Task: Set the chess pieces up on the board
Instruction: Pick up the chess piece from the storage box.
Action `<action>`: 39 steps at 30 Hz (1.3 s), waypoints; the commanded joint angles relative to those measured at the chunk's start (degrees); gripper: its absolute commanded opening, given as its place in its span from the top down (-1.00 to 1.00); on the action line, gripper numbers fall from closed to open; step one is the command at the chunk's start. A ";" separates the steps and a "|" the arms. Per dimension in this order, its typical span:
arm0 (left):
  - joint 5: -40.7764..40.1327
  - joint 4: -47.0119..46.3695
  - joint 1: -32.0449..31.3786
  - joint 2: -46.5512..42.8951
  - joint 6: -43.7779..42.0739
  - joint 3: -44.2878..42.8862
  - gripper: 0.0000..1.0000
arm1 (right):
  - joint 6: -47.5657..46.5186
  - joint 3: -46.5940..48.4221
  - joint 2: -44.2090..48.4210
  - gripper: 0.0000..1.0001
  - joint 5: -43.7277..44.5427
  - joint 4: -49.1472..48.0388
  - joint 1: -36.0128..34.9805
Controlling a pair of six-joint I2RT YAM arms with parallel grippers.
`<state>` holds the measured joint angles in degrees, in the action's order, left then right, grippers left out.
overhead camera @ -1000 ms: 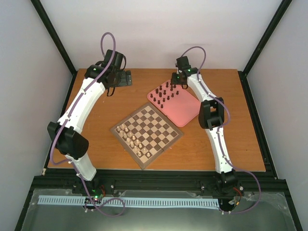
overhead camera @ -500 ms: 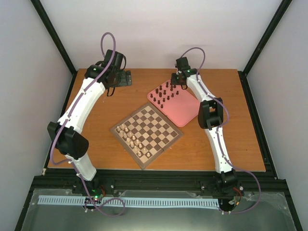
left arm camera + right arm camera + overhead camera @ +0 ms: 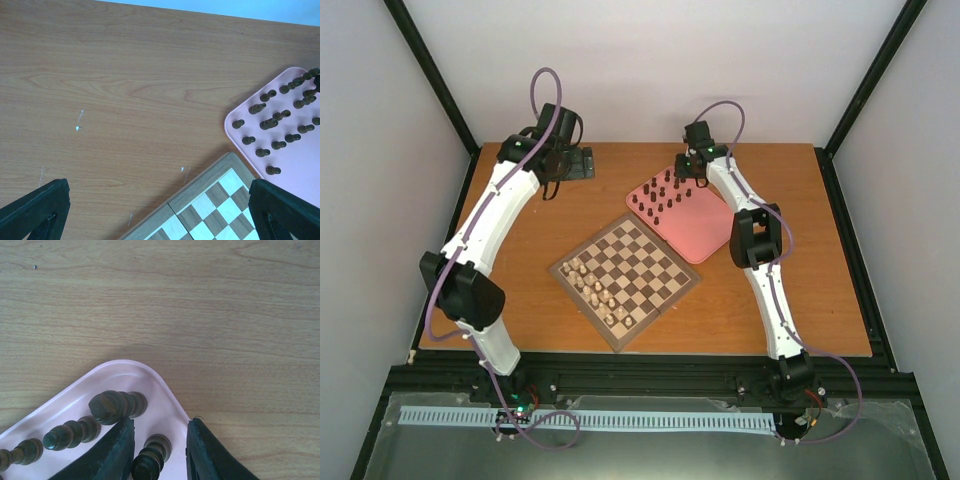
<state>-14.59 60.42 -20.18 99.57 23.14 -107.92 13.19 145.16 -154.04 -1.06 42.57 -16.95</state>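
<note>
Several dark chess pieces [image 3: 660,197] stand on a pink tray [image 3: 705,235] behind the board [image 3: 692,283]. My right gripper [image 3: 688,172] is low over the tray's far corner [image 3: 125,372]. Its jaws straddle one dark piece [image 3: 150,457]: the left finger [image 3: 117,450] is close beside it, and a gap remains on the right side. Two more dark pieces [image 3: 115,405] lean just left of the fingers. My left gripper [image 3: 552,185] hovers high at the table's back left, open and empty [image 3: 159,184]. From there the board corner [image 3: 210,210] and the dark pieces [image 3: 277,120] are in sight.
Several pale cream pieces [image 3: 595,290] stand along the board's left side. A dark metal gripper hangs over the back of the table on the left arm. Bare wood [image 3: 225,315] lies beyond the tray's corner.
The right gripper's jaws have narrowed around the corner piece, and the wrist has shifted slightly. The left arm has barely moved.
</note>
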 commanded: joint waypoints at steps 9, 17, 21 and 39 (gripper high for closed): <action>0.15 1.01 0.23 1.92 -1.09 -2.53 -0.99 | 0.81 3.17 -2.47 0.54 0.18 -1.94 0.26; 0.20 1.01 0.23 2.46 -1.11 -2.63 -0.99 | 0.82 3.28 -2.89 0.85 -0.66 -1.11 0.31; 0.44 0.92 0.23 2.64 -1.28 -2.54 -1.00 | 0.40 3.24 -2.31 0.94 -0.99 -0.63 0.31; 0.44 0.44 0.23 1.95 -1.45 -2.24 -0.99 | -0.43 0.15 10.13 0.94 4.47 0.29 0.26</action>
<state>-14.52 60.49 -20.18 101.84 22.65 -108.27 13.32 146.36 -151.48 2.26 43.33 -16.95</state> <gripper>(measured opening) 0.998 0.104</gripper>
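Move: The dark chess piece to take from the pink storage box is already between the right gripper's half-open fingers, about 1 cm ahead and 1 cm below the hand point. From this hand, the piece in the box's far corner is roughly 4 cm ahead and 2 cm left. The next piece along the left edge is 2 cm ahead and 4 cm left, and another is 3 cm back and 1 cm right. From the left hand the wanted piece lies some 19 cm ahead, 24 cm right and 24 cm below. Ease the right gripper down not quite 1 cm and a touch forward around the piece, closing the fingers from about a third open until they pinch it. Hold still briefly with the grip kept, then raise the piece about 4 cm, drifting about 1 cm right on the way. Let the open left gripper sink a little, well clear of everything. ##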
